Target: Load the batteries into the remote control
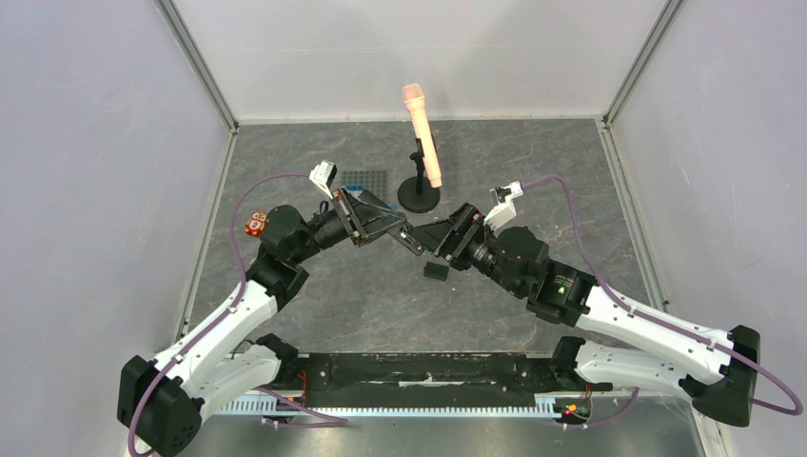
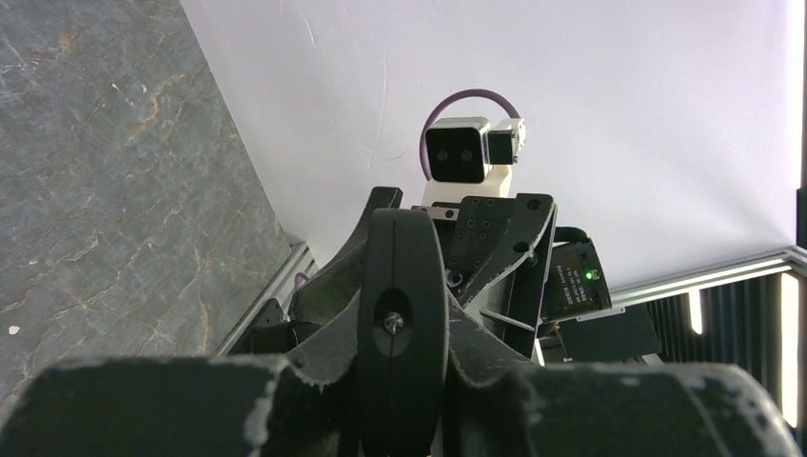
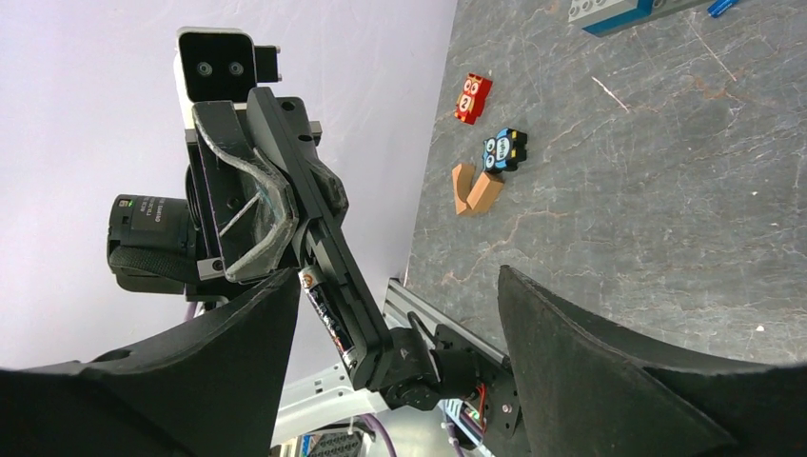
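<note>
My left gripper is shut on the remote control, a slim black bar held above the table and pointing at my right gripper. In the left wrist view the remote control shows end-on between the left gripper jaws. In the right wrist view the remote control has its back compartment uncovered, with one battery lying in it. The right gripper is open around the remote's end, its left finger close beside the battery and holding nothing. A small black back cover lies on the table below.
A peach microphone on a black stand rises just behind the grippers. A dark grid mat lies behind the left gripper. A red owl block, a blue owl block and a wooden piece lie at the table's left.
</note>
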Action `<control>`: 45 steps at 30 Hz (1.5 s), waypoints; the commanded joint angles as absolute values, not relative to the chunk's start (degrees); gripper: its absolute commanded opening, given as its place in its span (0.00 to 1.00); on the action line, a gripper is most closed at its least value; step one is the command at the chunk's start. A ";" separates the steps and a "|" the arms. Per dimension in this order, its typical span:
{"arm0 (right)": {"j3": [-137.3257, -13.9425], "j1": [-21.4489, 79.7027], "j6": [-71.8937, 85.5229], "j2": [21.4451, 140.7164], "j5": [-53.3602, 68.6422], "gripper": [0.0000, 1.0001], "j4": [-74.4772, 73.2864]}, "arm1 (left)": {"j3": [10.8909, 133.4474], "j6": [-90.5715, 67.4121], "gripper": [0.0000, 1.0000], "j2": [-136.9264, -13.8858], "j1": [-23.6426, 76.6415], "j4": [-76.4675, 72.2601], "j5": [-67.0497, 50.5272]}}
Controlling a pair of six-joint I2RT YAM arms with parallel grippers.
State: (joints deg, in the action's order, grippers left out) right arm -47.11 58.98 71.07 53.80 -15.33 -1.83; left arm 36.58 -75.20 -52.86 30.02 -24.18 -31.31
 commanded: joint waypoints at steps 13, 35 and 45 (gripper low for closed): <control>-50.99 58.71 71.33 57.95 -10.24 0.77 3.57 | 38.13 -74.28 0.02 -52.08 30.02 -26.19 -31.48; -43.42 56.43 74.59 55.54 -6.94 0.44 7.29 | 38.94 -74.39 0.02 -51.58 30.03 -26.39 -31.03; -41.97 56.43 72.98 55.60 -4.15 0.36 6.99 | 39.29 -74.77 0.02 -51.49 30.03 -26.81 -30.59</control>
State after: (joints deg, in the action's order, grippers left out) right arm -43.62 56.71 75.07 56.18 -5.93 9.39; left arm 36.58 -75.13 -52.82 30.15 -22.37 -31.59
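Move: The battery lies in the open compartment of the remote control, which the left gripper holds up in the air. From the right hand point the battery is about 2 cm to the left, 1 cm back and 1 cm above. The left fingertips clamping the remote are some 3 cm ahead, 4 cm left and 2 cm above. The battery cover lies on the table about 6 cm ahead, 4 cm right and 28 cm below. From the left hand the battery is roughly 4 cm back, 2 cm right and 1 cm lower. The right fingers come around the battery end of the remote, the upper one over the battery and seeming to press down on it, the lower one beneath the remote. To get there the right hand rises slightly and reaches about 2 cm left over the compartment with a small dip, then lifts 1 cm, closing from wide open to about half that gap and tipping the fingertips up. The left hand keeps its grip. ##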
